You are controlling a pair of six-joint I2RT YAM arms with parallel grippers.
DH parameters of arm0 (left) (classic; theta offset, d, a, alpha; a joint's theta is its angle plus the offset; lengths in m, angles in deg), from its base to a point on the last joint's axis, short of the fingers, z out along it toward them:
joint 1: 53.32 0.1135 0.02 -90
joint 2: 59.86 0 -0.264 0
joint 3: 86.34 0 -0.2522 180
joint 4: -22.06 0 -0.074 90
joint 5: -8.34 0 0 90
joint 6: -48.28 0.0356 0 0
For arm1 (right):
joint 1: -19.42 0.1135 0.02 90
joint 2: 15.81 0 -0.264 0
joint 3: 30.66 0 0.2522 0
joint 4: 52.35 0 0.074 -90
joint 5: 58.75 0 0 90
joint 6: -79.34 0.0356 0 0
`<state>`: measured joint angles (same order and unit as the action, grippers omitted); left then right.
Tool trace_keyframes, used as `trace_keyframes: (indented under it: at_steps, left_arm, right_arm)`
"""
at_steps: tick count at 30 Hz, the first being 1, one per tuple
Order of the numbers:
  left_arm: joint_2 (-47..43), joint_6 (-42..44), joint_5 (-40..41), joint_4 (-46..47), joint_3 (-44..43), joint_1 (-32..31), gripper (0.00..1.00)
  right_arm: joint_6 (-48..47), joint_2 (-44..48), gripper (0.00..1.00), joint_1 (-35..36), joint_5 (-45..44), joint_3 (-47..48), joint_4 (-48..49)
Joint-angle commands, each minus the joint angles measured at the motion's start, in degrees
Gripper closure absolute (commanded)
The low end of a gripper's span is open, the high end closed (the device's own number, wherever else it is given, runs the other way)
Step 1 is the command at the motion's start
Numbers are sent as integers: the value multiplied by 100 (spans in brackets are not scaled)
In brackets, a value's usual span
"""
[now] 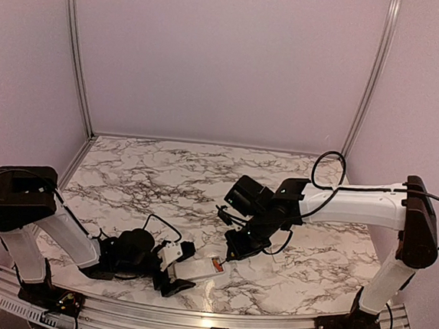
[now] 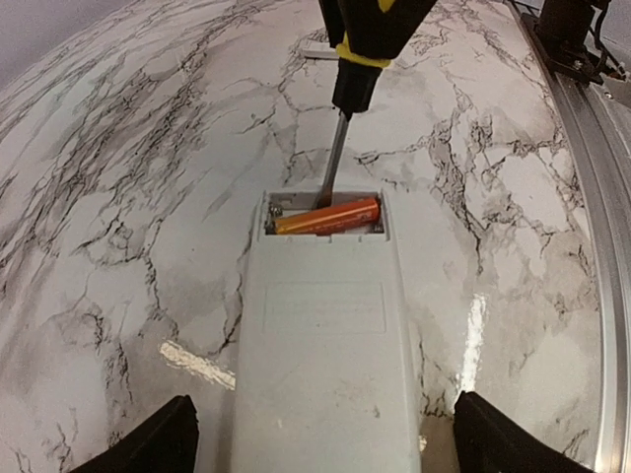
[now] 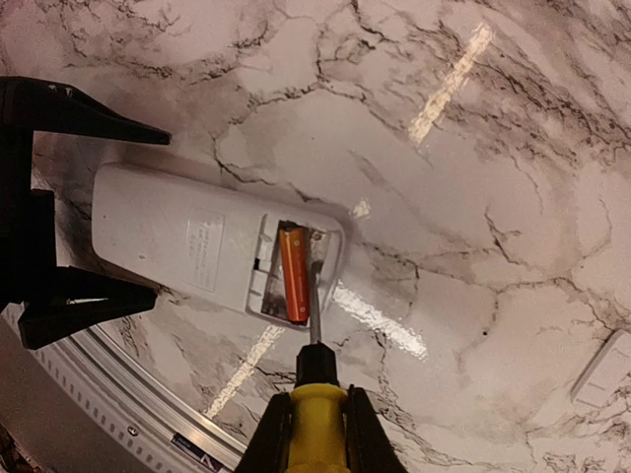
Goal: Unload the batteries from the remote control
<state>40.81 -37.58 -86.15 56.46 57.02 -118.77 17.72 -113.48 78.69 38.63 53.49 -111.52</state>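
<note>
The white remote control [image 2: 320, 335] lies flat near the table's front edge, its battery compartment open at the far end. One orange battery [image 2: 325, 215] lies across the compartment; the slot beside the battery [image 3: 293, 273] looks empty. My left gripper [image 2: 320, 434] is open, a finger on each side of the remote's near end with a gap on both sides. My right gripper [image 3: 317, 399] is shut on a yellow-handled screwdriver [image 3: 317, 434]. The screwdriver's metal tip sits in the compartment along the battery's outer side. From above, the left gripper [image 1: 181, 269] and the right gripper [image 1: 239, 247] face each other over the remote [image 1: 199, 269].
A small white cover plate [image 3: 603, 374] lies on the marble beyond the remote. The aluminium front rail [image 3: 128, 379] runs close alongside the remote. The left gripper's black fingers [image 3: 79, 113] bracket the remote's end in the right wrist view.
</note>
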Motion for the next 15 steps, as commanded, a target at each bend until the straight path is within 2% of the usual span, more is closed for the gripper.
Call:
trace_keyframes:
  at_steps: [1,6,10,12,15]
  left_arm:
    - [233,184,11,-165,-55,-29,8]
    - [446,263,144,-131,-144,-29,11]
    - [594,300,240,2,-158,-29,19]
    - [665,305,202,6,-188,-29,27]
    - [744,265,107,22,-211,-29,44]
  right_arm:
    - [-21,-201,100,32,-263,-59,-750]
    - [-36,-187,100,33,-255,-86,-759]
    - [-48,-151,100,32,-254,-122,-774]
    - [-55,-133,100,33,-248,-146,-772]
    - [-60,-104,100,32,-238,-195,-761]
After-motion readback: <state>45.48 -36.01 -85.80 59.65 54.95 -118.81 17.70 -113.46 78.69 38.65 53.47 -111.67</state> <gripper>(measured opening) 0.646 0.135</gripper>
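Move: The remote control lies between the open left fingers, its middle about 4 cm to the right of the left hand, 1 cm ahead and 1 cm lower. Its battery sits at the remote's far right end, some 9 cm right of that hand and 2 cm ahead; the screwdriver tip is in the compartment just beyond the battery, about 10 cm right and 2 cm ahead. From the right hand, the remote's middle lies about 10 cm left, 1 cm back and 7 cm below. Close the left fingers around the remote's two long sides, bringing them from nearly wide open to about two-thirds. As you do, sink the left gripper slightly, then slide it about 1 cm right along the body towards the battery end, easing a touch forward. Keep the right hand still, holding the screwdriver with its tip in the compartment beside the battery. ##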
